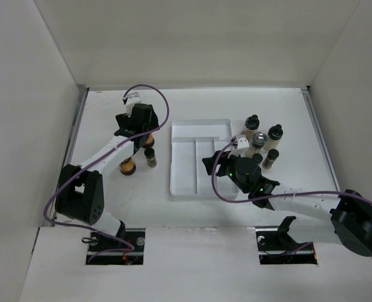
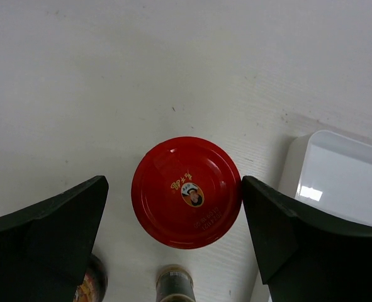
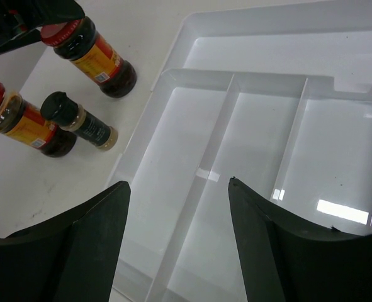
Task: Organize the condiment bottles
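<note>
My left gripper hangs open over a red-capped bottle. Its right finger touches the cap's edge and a gap shows on the left side. In the top view that bottle stands left of the white tray, under my left gripper. A second red-capped bottle and a black-capped shaker stand just nearer. My right gripper is open above the tray's channels, holding nothing. A grey-capped bottle and black-capped shakers cluster right of the tray.
The tray's corner lies close to the right of my left gripper. White walls enclose the table on the left, back and right. The right arm stretches across the near right of the table.
</note>
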### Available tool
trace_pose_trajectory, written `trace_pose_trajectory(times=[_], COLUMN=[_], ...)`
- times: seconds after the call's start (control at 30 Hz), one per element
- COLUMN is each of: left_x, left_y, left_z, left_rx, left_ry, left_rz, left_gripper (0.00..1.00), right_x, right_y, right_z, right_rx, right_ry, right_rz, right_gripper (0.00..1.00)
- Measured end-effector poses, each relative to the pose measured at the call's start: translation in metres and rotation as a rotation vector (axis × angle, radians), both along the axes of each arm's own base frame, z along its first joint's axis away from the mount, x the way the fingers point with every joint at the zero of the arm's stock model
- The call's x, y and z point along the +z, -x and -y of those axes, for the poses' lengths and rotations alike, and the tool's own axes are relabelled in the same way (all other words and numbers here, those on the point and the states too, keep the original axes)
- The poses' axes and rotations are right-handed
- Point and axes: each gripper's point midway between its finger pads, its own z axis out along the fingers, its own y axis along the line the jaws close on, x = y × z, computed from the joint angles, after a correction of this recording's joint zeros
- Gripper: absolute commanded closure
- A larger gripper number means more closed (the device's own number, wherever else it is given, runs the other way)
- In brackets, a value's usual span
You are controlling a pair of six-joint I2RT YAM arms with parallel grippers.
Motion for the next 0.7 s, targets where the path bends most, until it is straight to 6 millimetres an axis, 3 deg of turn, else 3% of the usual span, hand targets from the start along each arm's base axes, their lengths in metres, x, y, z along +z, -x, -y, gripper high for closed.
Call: trace_pose_trajectory(times=[0.37,0.6,0.7], left_x=[-0.027,-0.029,-0.028], left_y=[-0.008,-0.01,-0.01], left_z=[0.003,0.006,0.006], left_rx=[-0.009,-0.015,-0.015], left_ry=[-0.007,-0.001,-0.003], left_rz=[-0.053,-0.049,-0.048], left_gripper=[0.18,0.51,0.57], right_x=[-0.002,-0.004,-0.004], right_y=[0.0,0.0,0.0], right_z=[0.0,0.0,0.0], right_rx=[0.0,0.0,0.0], right_ry=[0.004,0.008,0.008], right_rz=[-0.003,-0.007,-0.007], right_gripper=[0.28,0.28,0.28])
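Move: The red-lidded jar is almost beneath the left hand, about 1 cm ahead and 1 cm right, its middle some 7 cm below. From that hand, the pepper bottle stands about 7 cm back and 2 cm right, the second jar roughly 9 cm back and 7 cm left, both about 8 cm lower. The idle right hand has the red-lidded jar some 15 cm ahead, 24 cm left and 8 cm below. The left hand sinks about 3 cm around the red-lidded jar, easing forward, then closes its fingers on it. ##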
